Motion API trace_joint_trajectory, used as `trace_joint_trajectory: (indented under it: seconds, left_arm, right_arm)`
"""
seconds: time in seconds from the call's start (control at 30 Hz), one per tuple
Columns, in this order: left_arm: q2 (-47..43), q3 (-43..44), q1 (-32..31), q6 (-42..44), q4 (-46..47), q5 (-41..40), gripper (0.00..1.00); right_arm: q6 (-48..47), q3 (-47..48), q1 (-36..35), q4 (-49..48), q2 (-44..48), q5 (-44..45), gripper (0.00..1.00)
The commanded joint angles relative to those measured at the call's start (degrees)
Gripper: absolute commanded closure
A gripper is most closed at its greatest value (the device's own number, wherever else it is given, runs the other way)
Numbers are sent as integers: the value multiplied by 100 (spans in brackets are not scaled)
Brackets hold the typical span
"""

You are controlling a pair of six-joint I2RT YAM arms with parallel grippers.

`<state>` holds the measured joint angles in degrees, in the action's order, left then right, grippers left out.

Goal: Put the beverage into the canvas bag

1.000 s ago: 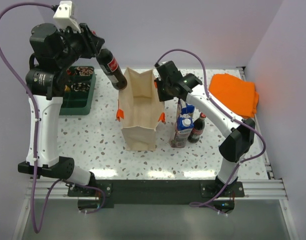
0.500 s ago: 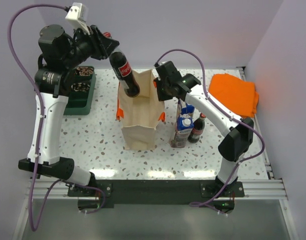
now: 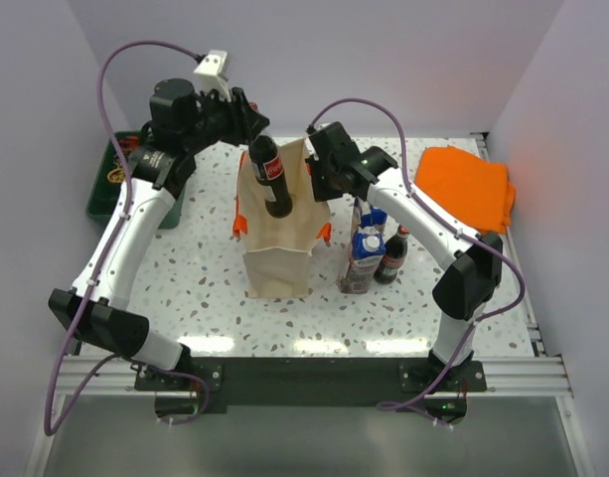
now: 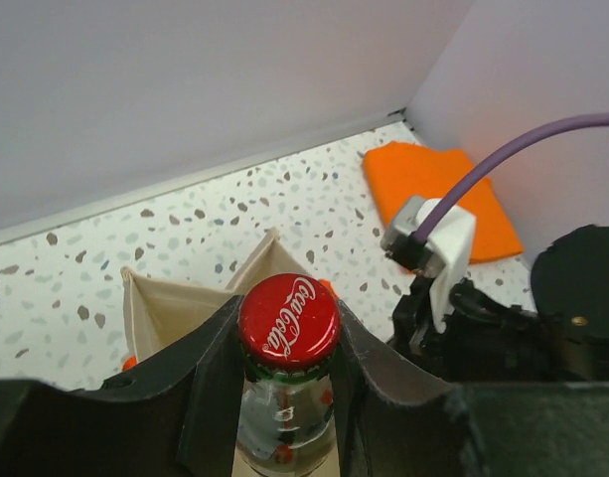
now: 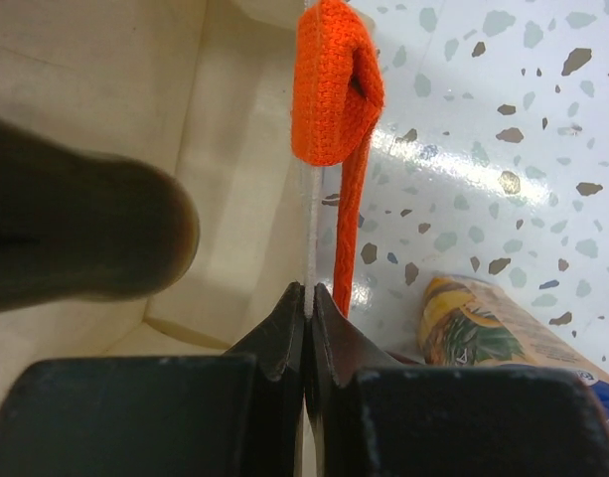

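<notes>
The beverage [image 3: 272, 177] is a dark cola bottle with a red cap [image 4: 289, 315]. My left gripper [image 3: 256, 142] is shut on its neck just under the cap, fingers [image 4: 210, 370] on either side. The bottle hangs tilted, its base over the open mouth of the canvas bag [image 3: 276, 243], a tall beige tote standing upright mid-table. My right gripper [image 3: 322, 182] is shut on the bag's right rim [image 5: 309, 224], next to an orange handle [image 5: 334, 89]. The bottle's base [image 5: 76, 234] shows as a dark blur inside the bag opening.
A blue-and-white carton [image 3: 364, 253] and a small dark bottle [image 3: 391, 256] stand just right of the bag. A folded orange cloth [image 3: 466, 187] lies at the back right. A green tray [image 3: 103, 189] sits at the back left, partly behind the left arm.
The left arm has swung right with the bottle, from beside the bag's left rim to over its mouth. The right gripper has kept its hold on the rim.
</notes>
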<state>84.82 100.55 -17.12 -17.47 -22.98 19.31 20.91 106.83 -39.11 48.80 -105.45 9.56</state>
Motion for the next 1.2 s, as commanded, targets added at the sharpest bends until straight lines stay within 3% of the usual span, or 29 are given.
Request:
trace_joint_trajectory:
  seconds: [0.0, 0.2, 0.47, 0.7, 1.17]
  left_arm:
    - [-229, -53, -291, 112, 1850, -533, 100]
    - [-193, -500, -704, 420, 2210, -1218, 100]
    - [-387, -1730, -1415, 1026, 3561, -2422, 100]
    - [-642, -2698, -1583, 1273, 4697, -3520, 100]
    - [-475, -3244, -1619, 1352, 5866, -4031, 100]
  right_arm:
    - [71, 189, -44, 60, -46, 2, 100]
    - [-8, 321, -105, 130, -72, 54, 100]
    - [-34, 497, -123, 218, -55, 55, 100]
    - [-34, 541, -123, 253, -55, 2, 100]
    - [-43, 550, -123, 297, -99, -42, 100]
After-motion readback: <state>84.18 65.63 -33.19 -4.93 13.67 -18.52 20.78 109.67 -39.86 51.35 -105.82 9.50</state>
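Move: The left hand holds the Coke bottle by its neck; the middle of the canvas bag's mouth lies some 22 cm below it, about 5 cm back and 2 cm to its right. The right gripper, still pinching the bag's right rim, is about 10 cm to the left hand's right, 3 cm back and 21 cm lower. The rear milk carton stands some 21 cm right, 9 cm back and 33 cm down. From the right hand, the mouth's middle is about 9 cm left, 2 cm back and level. The left hand, keeping its grip on the bottle's neck, lowers the bottle about 16 cm into the canvas bag, drifting some 5 cm right on the way down, then comes back about 3 cm left and eases up a couple of centimetres, while the wrist swings the fingers counter-clockwise by some 20 degrees to point more forward. The right hand stays shut on the bag's right rim, lifting it barely 1 cm and holding the mouth open beside the bottle. ##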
